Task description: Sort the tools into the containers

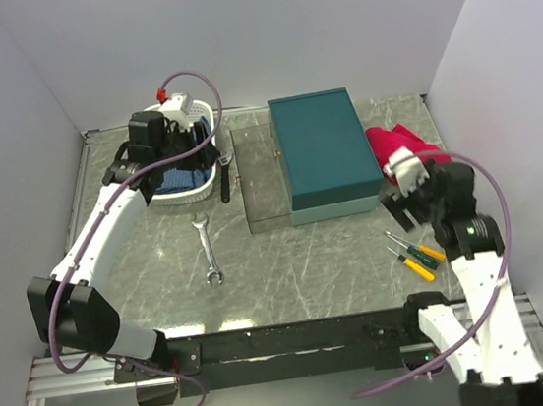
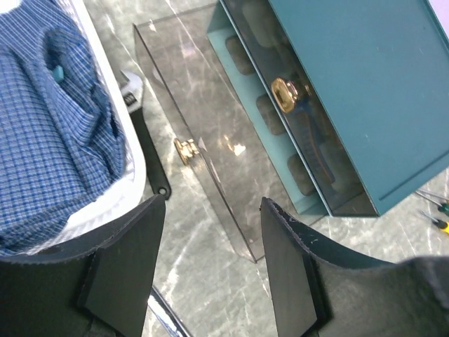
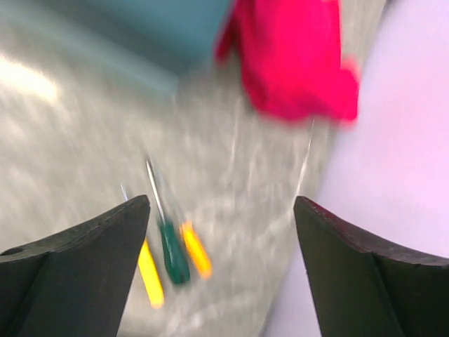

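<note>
The teal box (image 1: pixel 323 152) stands at the back centre, with a smoky see-through panel (image 1: pixel 259 180) carrying a brass knob (image 2: pixel 185 150) along its left side. A silver spanner (image 1: pixel 208 250) lies on the table in front of a white basket (image 1: pixel 212 183). A black-handled wrench (image 1: pixel 223 174) lies between basket and panel. Yellow (image 3: pixel 149 274), green (image 3: pixel 172 253) and orange (image 3: pixel 196 249) screwdrivers lie at the front right. My left gripper (image 2: pixel 212 210) hangs open and empty beside the basket. My right gripper (image 3: pixel 221 210) is open and empty above the screwdrivers (image 1: pixel 415 255); its view is blurred.
A blue checked cloth (image 2: pixel 49 126) fills the white basket. A red cloth (image 1: pixel 398 140) lies right of the teal box by the right wall. White walls close in the table on three sides.
</note>
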Controlling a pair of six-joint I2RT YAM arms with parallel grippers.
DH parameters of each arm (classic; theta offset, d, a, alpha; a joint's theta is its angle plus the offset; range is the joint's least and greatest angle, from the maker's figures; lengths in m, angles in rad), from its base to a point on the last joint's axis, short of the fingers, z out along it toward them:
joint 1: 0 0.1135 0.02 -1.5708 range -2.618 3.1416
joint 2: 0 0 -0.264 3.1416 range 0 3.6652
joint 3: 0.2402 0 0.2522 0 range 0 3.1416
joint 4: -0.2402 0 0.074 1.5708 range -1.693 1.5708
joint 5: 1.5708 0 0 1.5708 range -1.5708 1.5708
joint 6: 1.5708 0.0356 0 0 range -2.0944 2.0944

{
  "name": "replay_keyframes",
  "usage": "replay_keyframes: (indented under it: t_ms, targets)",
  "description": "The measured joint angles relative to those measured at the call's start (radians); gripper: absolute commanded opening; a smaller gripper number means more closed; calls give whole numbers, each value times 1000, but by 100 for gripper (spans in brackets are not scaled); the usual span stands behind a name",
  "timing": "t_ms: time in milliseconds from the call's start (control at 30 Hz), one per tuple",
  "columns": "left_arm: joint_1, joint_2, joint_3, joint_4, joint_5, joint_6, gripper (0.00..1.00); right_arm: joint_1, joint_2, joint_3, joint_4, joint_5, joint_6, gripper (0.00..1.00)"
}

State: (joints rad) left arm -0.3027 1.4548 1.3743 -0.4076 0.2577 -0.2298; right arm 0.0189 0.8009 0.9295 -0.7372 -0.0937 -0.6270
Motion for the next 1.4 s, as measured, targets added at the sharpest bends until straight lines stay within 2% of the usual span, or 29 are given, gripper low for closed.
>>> replay_keyframes:
  t_ms: [67, 133, 167, 367, 567, 833, 1200, 1300, 1333, 1400]
  targets:
    - [0, 0, 0, 13, -14, 7, 62, -106, -69, -74, -65, -40, -86, 86]
    - [2, 0, 0, 20, -22, 11, 62, -192, -61, -127, -112, -69, -147, 82]
    - [2, 0, 0, 21, -25, 14, 62, -237, -38, -150, -129, -87, -175, 77]
    - [5, 9, 0, 22, -39, 39, 61, -416, 162, -180, -134, -134, -318, 71]
    - [6, 71, 11, 3, -54, 84, 61, -534, 339, -186, -109, -139, -485, 72]
    - [29, 177, 50, -47, -80, 154, 60, -568, 430, -229, -93, -166, -638, 72]
    - [95, 309, 215, -130, -158, 211, 60, -580, 501, -296, 34, -151, -714, 70]
    - [96, 314, 225, -133, -179, 230, 60, -583, 519, -286, 24, -155, -712, 51]
    - [95, 315, 227, -132, -185, 237, 60, -583, 526, -280, 17, -156, -715, 37]
    - [92, 323, 230, -132, -202, 248, 60, -584, 550, -265, 0, -158, -718, 25]
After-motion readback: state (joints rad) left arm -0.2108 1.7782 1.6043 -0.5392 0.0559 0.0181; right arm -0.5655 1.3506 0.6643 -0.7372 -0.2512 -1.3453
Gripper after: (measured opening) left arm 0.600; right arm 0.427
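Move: The orange screwdriver's handle lies some 6 cm back, 9 cm right and 22 cm below the right hand. The green screwdriver is about 2 cm nearer and 2 cm left of it, the yellow screwdriver 4 cm nearer and 4 cm left of it; the red cloth sits 24 cm beyond it. From the left hand, the white basket is roughly 11 cm ahead, 6 cm left; the adjustable wrench 7 cm ahead, 4 cm right; both over 20 cm down. Down and to the right, drawing back a little, the right hand drops quickly, then more slowly, some 20 cm to the orange screwdriver, its fingers tipping nearly 40 degrees steeper. At the end they straddle the rear of the handle and are closing; a grip can't be made out. The left hand, still open, drifts forward and left, sinking about 7 cm to hover over the basket. ##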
